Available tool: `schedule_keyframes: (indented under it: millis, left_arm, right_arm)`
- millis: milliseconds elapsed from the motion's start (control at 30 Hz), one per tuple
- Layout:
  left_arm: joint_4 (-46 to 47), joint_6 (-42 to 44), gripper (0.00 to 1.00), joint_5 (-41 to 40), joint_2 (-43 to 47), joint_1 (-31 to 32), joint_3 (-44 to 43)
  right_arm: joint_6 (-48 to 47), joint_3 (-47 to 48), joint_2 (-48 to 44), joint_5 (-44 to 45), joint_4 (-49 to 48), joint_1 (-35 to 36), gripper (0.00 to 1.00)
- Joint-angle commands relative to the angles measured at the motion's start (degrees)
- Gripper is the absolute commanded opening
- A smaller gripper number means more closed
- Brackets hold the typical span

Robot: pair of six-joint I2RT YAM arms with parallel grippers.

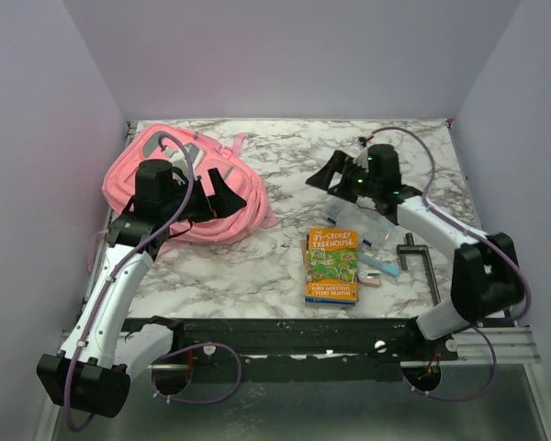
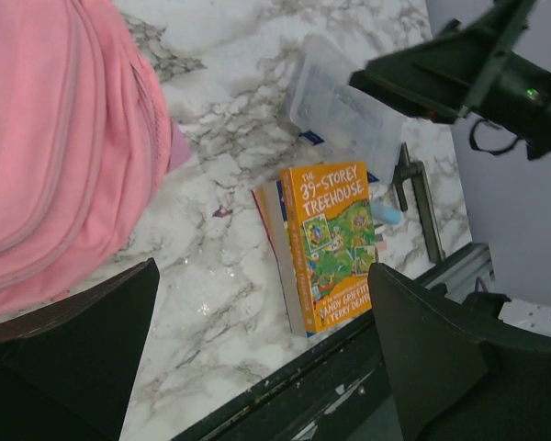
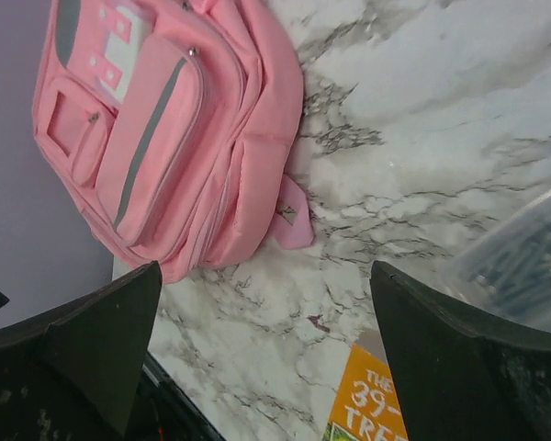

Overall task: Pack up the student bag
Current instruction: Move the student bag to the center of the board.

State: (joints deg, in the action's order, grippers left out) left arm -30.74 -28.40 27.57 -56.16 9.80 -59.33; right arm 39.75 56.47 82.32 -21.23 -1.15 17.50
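Observation:
The student bag (image 1: 133, 175) is a large pink backpack lying flat at the table's back left, its grey-trimmed pockets (image 3: 151, 129) facing up. My left gripper (image 1: 222, 195) hovers open over the bag's right edge (image 2: 64, 156) with nothing between its fingers. My right gripper (image 1: 329, 176) hangs open above the bare marble to the right of the bag, also holding nothing. An orange "39-Storey Treehouse" book (image 1: 331, 265) lies on top of another book near the front edge, in both wrist views (image 2: 335, 243) (image 3: 367, 404).
A clear plastic case (image 1: 367, 223) lies just behind the books (image 2: 344, 115). A light-blue stick (image 1: 379, 266) and a small pink piece (image 1: 369, 280) rest to the right of the books. A black T-shaped bar (image 1: 421, 262) lies further right. Walls close in three sides.

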Motion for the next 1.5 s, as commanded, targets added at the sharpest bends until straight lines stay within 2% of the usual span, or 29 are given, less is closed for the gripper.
schedule_keyframes:
  millis: [0, 133, 300, 533, 733, 800, 933, 1000, 1067, 1200, 1300, 1467]
  left_arm:
    - [-3.1, 0.5, 0.99, -3.7, -0.9, 5.2, -0.1]
    - [-4.3, 0.0, 0.98, -7.1, 1.9, 6.5, 0.8]
    - [-8.0, 3.3, 0.99, -12.4, 3.3, 6.5, -0.8]
    - [-9.4, 2.5, 0.99, -12.5, 2.2, 6.5, -0.7]
    - [-8.4, 2.4, 0.98, -13.0, 0.3, 6.5, -0.1]
    - [-8.2, 2.1, 0.98, -12.6, -0.3, 6.6, -0.6]
    - [-6.6, 0.3, 0.98, -13.5, -0.5, 6.6, 0.1]
    - [-5.8, -1.4, 0.97, -13.6, -0.2, 6.6, 1.0]
    - [-4.9, -2.9, 0.96, -12.8, 0.5, 6.6, 2.1]
    - [-3.2, -4.3, 0.96, -12.2, 2.0, 6.6, 4.2]
    - [-3.2, -3.8, 0.96, -12.9, 1.5, 6.6, 4.3]
    - [-1.6, -5.8, 0.96, -14.9, -1.9, 6.5, 4.8]
  right_arm:
    - [2.8, 7.8, 13.1, -6.6, -7.0, 7.8, 1.00]
    - [7.4, 12.3, 21.9, -5.7, -12.2, 12.9, 1.00]
    - [11.4, 16.4, 29.2, 2.9, -14.6, 18.4, 1.00]
    - [13.1, 20.6, 37.1, 9.5, -11.8, 20.3, 0.99]
    - [12.5, 25.6, 42.8, 7.6, -11.1, 20.9, 0.93]
    - [13.8, 26.0, 43.9, 7.3, -12.2, 21.4, 0.87]
    - [19.2, 23.2, 44.6, 6.8, -19.9, 22.0, 0.65]
    - [20.8, 23.2, 44.9, 6.0, -22.1, 22.3, 0.60]
    - [21.6, 23.5, 45.0, 5.6, -22.9, 22.6, 0.49]
    - [22.4, 20.0, 43.8, 5.7, -26.2, 22.5, 0.18]
    - [22.7, 15.8, 41.1, 5.9, -29.0, 22.7, 0.01]
    - [23.6, 7.2, 36.1, 5.7, -34.0, 23.0, 0.01]
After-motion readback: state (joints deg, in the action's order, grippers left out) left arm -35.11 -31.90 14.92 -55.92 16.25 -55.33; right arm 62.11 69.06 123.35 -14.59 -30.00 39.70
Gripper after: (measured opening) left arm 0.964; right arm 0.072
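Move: The student bag's near right edge, where the right gripper will shut, lies about 21 cm to that hand's left, level with it fore and aft, and some 14 cm below; the bag's middle is roughly 41 cm left and 9 cm ahead. Under the hand, the book sits about 13 cm back and the plastic case about 9 cm to the right. From the left gripper that edge is some 11 cm ahead, 5 cm right and 22 cm down. Sweep the open right gripper left about 20 cm and down some 14 cm to the near right edge of the bag, tipping the fingers further down on the way, then close them to pinch the fold of pink fabric there. Lower the left gripper about 5 cm, still open and empty. ##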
